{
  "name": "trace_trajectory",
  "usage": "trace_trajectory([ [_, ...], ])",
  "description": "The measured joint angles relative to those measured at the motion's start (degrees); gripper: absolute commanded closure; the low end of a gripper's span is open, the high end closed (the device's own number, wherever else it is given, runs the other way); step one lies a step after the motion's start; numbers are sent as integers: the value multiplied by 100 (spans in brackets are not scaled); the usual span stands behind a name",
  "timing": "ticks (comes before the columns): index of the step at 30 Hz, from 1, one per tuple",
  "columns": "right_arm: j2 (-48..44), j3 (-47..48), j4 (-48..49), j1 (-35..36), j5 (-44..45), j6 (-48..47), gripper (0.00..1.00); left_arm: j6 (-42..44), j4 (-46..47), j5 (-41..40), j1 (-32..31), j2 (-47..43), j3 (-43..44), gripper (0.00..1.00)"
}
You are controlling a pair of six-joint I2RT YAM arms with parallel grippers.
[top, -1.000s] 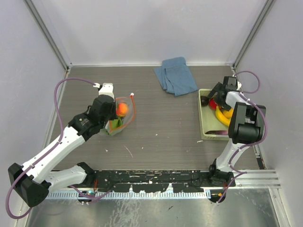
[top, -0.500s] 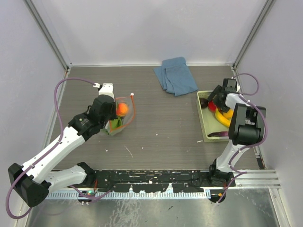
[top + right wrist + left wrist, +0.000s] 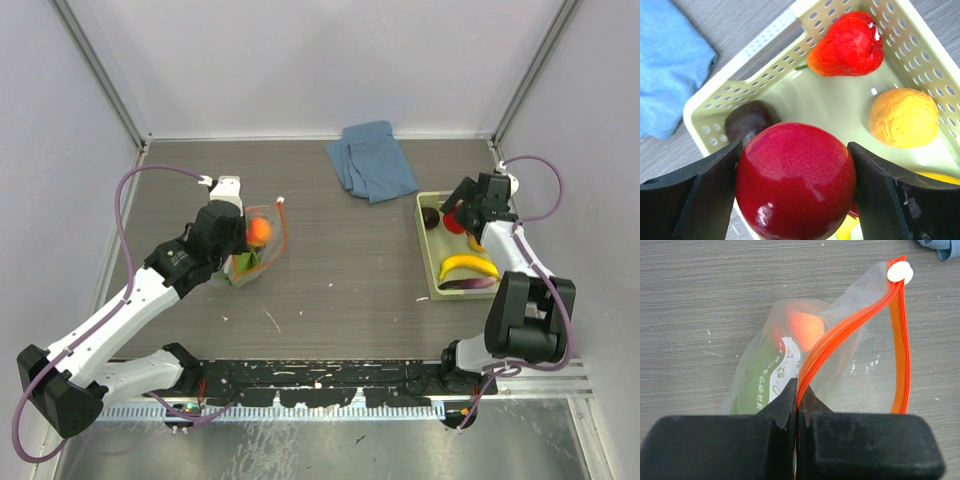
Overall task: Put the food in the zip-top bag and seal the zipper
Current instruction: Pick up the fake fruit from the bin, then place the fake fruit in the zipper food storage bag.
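The clear zip-top bag (image 3: 256, 250) stands left of centre with an orange fruit (image 3: 259, 231) inside and a green printed label. My left gripper (image 3: 799, 390) is shut on the bag's orange-red zipper strip (image 3: 840, 332); the white slider tab (image 3: 900, 272) sits at the strip's far end. My right gripper (image 3: 795, 170) is shut on a round dark red fruit (image 3: 796, 180), holding it over the pale green basket (image 3: 765, 45). In the basket lie a red strawberry-like fruit (image 3: 847, 46), an orange-yellow fruit (image 3: 903, 117), a dark purple piece (image 3: 747, 120), a banana (image 3: 468, 265) and an eggplant (image 3: 465, 284).
A folded blue cloth (image 3: 370, 160) lies at the back centre, left of the basket (image 3: 424, 262). Grey walls with metal posts close in the table on three sides. Both arm bases sit at the near edge.
My right gripper has risen from the basket with the dark red fruit and moved toward its back end, uncovering the banana. The left arm and bag have not moved.
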Motion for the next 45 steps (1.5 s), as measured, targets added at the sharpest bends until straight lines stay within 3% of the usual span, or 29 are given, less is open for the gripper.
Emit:
trace_trajectory([
  [4, -599, -175, 68, 319, 107, -33, 34, 2, 24, 81, 0, 0, -2, 100],
  [11, -1572, -529, 490, 1543, 96, -249, 34, 7, 39, 297, 0, -9, -2, 100],
  [23, -2328, -787, 1637, 3681, -271, -616, 35, 55, 162, 785, 0, -127, -42, 100],
  [33, -2269, -1163, 3322, 5090, -1038, -1298, 35, 157, 170, 1193, 0, -81, -42, 100],
  [45, -1250, -1331, 5407, 5908, -2096, -2225, 37, 205, 208, 1733, -11, -9, -42, 100],
])
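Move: The right hand already grips the red fruit, raised over the bin. The held bag's open mouth is its goal, about 48 cm left, 6 cm back and 9 cm higher. In the bin some 8 cm below the hand are the avocado, 6 cm ahead and 6 cm left, and the red pepper, 7 cm ahead and 5 cm right. From the left hand, the mouth is 4 cm ahead, 5 cm right and 3 cm below. Keeping the red fruit squeezed between spread fingers, the right hand sweeps it out over the bin's left side to the bag mouth, some 40 cm left, climbing nearly 20 cm and drawing back 15 cm. Its fingers swing counter-clockwise to point left and tip up towards level. The left hand, still pinching the rim, brings the bag 5 cm right, turning about 15 degrees clockwise. ##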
